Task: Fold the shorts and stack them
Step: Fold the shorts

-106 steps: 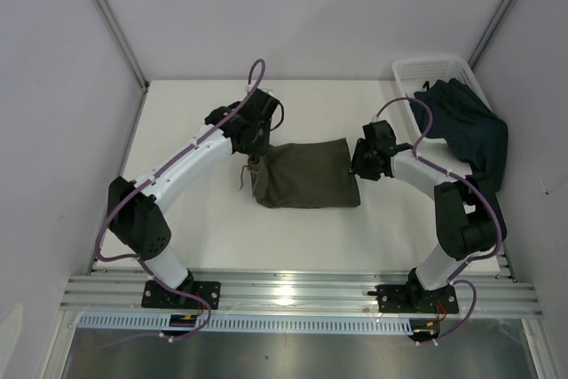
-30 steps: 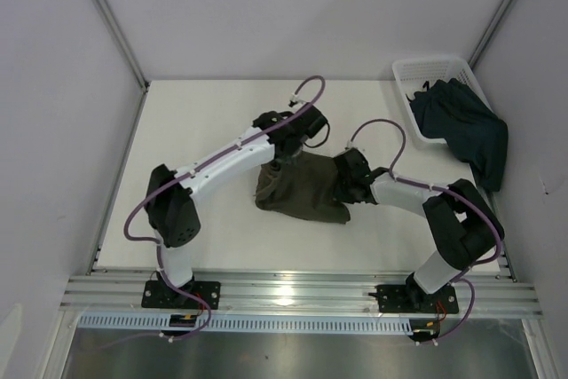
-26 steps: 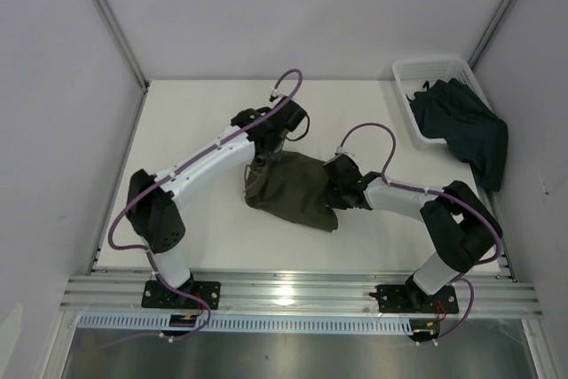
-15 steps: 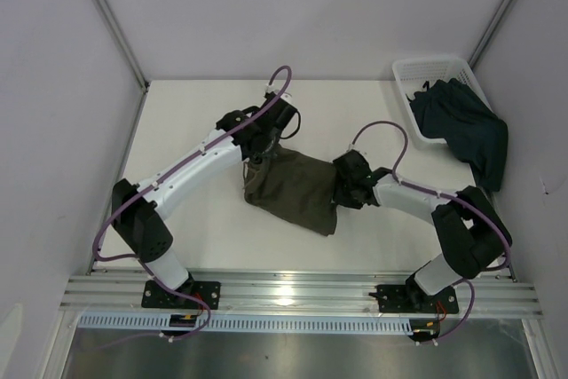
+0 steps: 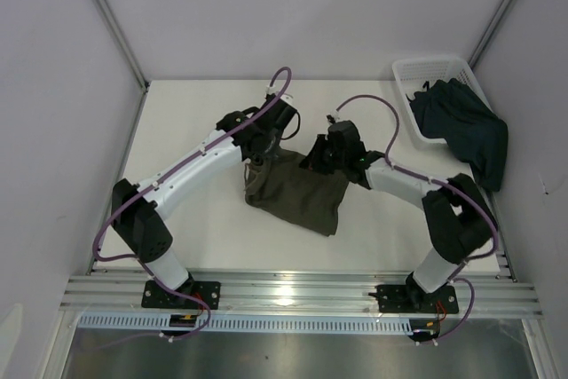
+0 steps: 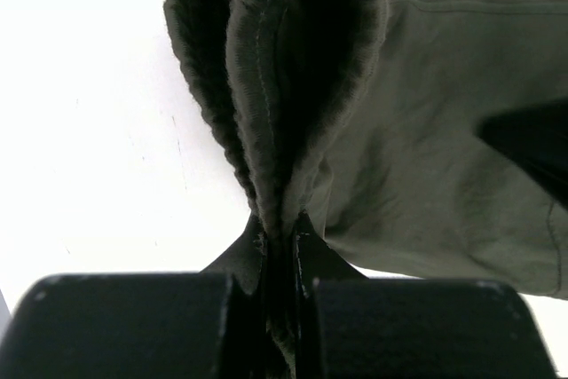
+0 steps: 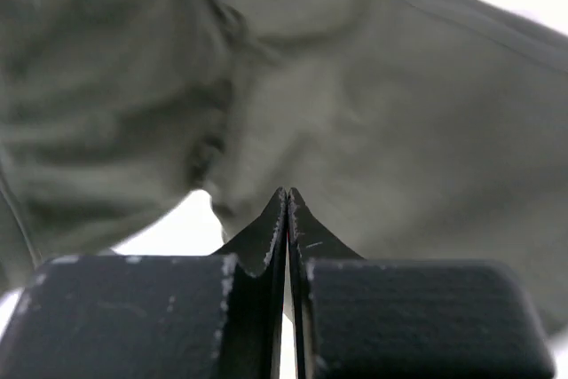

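Note:
The olive-green shorts lie folded mid-table, skewed toward the near right. My left gripper is shut on their ribbed waistband at the far left corner; in the left wrist view the band bunches up between the closed fingers of the left gripper. My right gripper hovers over the far edge of the olive shorts. The tips of the right gripper are pressed together with no cloth between them. The navy-teal shorts hang out of the white basket at the back right.
Grey walls close in the table on the left, back and right. The basket's near right side is covered by the draped navy cloth. The arm bases sit on a metal rail along the near edge.
My right gripper left the right edge of the olive shorts and swung up to their far edge, shut and empty. The left gripper pulled the shorts leftward, then stayed still.

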`<state>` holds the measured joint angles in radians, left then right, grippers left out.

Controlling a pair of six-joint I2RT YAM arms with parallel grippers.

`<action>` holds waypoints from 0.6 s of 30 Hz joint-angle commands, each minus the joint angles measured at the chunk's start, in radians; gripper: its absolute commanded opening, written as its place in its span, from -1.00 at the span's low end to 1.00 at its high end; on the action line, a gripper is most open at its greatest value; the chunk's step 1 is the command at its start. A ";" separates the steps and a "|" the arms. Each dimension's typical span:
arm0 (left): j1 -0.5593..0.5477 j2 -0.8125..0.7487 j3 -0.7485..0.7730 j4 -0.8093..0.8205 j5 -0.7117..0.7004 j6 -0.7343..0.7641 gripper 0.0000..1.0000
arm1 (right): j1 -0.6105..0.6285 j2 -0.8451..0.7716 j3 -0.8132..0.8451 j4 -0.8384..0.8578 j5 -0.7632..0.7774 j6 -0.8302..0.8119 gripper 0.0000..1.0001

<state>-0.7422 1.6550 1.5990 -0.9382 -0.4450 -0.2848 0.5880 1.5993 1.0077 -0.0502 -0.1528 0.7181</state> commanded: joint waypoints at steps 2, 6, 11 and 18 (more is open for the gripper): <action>-0.008 -0.066 0.012 0.038 0.012 0.027 -1.00 | 0.012 0.175 0.083 0.268 -0.143 0.089 -1.00; -0.008 -0.069 0.015 0.032 0.011 0.030 -1.00 | 0.016 0.308 0.163 0.357 -0.159 0.136 -1.00; -0.011 -0.069 0.019 0.027 0.015 0.036 -1.00 | 0.015 0.428 0.273 0.406 -0.133 0.168 -1.00; -0.037 -0.070 0.006 0.033 0.008 0.055 -1.00 | 0.010 0.576 0.384 0.386 -0.050 0.195 -1.00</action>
<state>-0.7616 1.6432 1.5990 -0.9367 -0.4335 -0.2604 0.6003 2.1315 1.3361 0.3054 -0.2604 0.8879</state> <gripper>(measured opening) 0.049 0.002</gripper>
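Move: The right hand is shut and hovers over the shorts. The stretch of their far edge that it makes for is about 10 cm ahead, 10 cm left and 8 cm below; the cloth pinched in the left gripper is some 14 cm left, 1 cm back and 8 cm above. The shorts' right-hand corner lies level with it, 11 cm right and 10 cm down; their near corner 16 cm back, 6 cm right, 10 cm down. From the left hand that far edge is roughly 11 cm ahead, 4 cm right, 16 cm below. Forward and left together, sinking as it goes, the right hand sweeps some 14 cm over the shorts to their far edge, just ahead of and below the left gripper. Its fingers stay shut and the hand rolls a little over 10 degrees, left side rising; the left hand keeps its pinch on the raised cloth, almost still. ##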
